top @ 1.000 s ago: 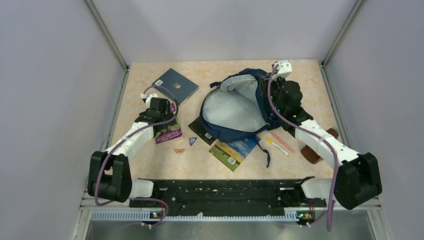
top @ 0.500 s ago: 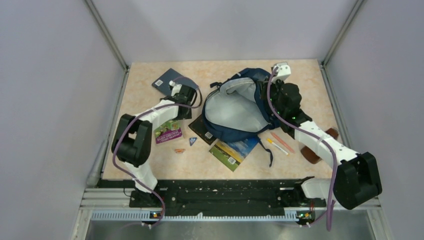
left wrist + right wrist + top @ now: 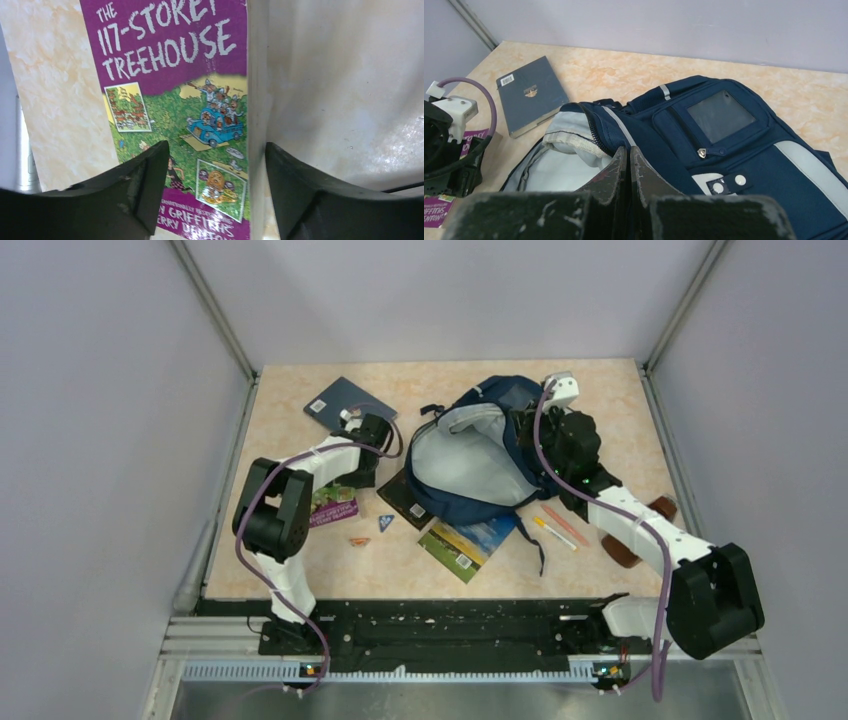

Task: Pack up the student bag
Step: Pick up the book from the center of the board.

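The student bag, navy with a pale grey lining, lies mid-table with its main compartment gaping towards the left. My right gripper is shut at the bag's zipped rim, on the opening's right side, and seems to pinch the navy fabric. My left gripper is open, low over a purple "117-Storey Treehouse" book. One finger is over the cover and the other is past the book's right edge. In the top view that left gripper sits just left of the bag, above the purple book.
A dark blue book lies at the far left. A dark book and a landscape-cover book poke out from under the bag's near side. Pens, a brown object, a blue triangle and a small orange piece lie nearby.
My left arm has turned its gripper and lowered it a little over the purple book. The right gripper stayed on the bag's rim, and the rim shifted slightly.
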Controlling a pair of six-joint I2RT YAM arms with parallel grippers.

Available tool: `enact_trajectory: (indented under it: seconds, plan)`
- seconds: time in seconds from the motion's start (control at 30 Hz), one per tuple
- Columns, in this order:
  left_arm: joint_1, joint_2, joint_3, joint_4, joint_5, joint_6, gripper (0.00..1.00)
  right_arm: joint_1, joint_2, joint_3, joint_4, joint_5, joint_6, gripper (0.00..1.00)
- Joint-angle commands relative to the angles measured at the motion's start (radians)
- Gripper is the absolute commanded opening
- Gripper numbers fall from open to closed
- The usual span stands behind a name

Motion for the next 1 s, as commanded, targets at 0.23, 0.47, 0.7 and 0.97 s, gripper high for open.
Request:
enact_trajectory:
  seconds: [0.23,0.47,0.7,0.97]
  plan:
    - [0.057,-0.092,-0.051,0.018,0.101,0.015,0.28,-0.015,0.011,-0.020,-0.027,0.039,-0.004,0.00]
    - [0.057,-0.160,-0.082,0.046,0.080,0.024,0.03,-0.012,0.010,-0.030,-0.032,0.036,0.002,0.00]
    - [0.059,-0.258,-0.123,0.097,0.080,0.033,0.00,-0.011,0.012,-0.039,-0.045,0.035,0.005,0.00]
    - [0.059,-0.512,-0.197,0.160,0.129,0.036,0.00,-0.006,0.002,-0.062,-0.103,0.008,0.025,0.61]
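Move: The left gripper straddles the right-hand long side of the purple book. The book's middle lies about 4 cm left of the hand, 2 cm ahead and 2 cm below. From this hand, the dark blue book is some 25 cm ahead and 2 cm right, and the black book 18 cm right and level with it. The blue triangle is 7 cm back, 11 cm right. From the right gripper, the purple book is about 54 cm left, 4 cm back and 24 cm below. Close the left gripper almost in place, easing about 1 cm left, until it pinches the front cover and pages at the purple book's right edge. Then raise it, faster towards the end, about 6 cm in all, drawing back 2 cm and tipping the fingers up some 10 degrees. Meanwhile lower the right gripper about 3 cm with the bag's rim and start opening it at the end. ##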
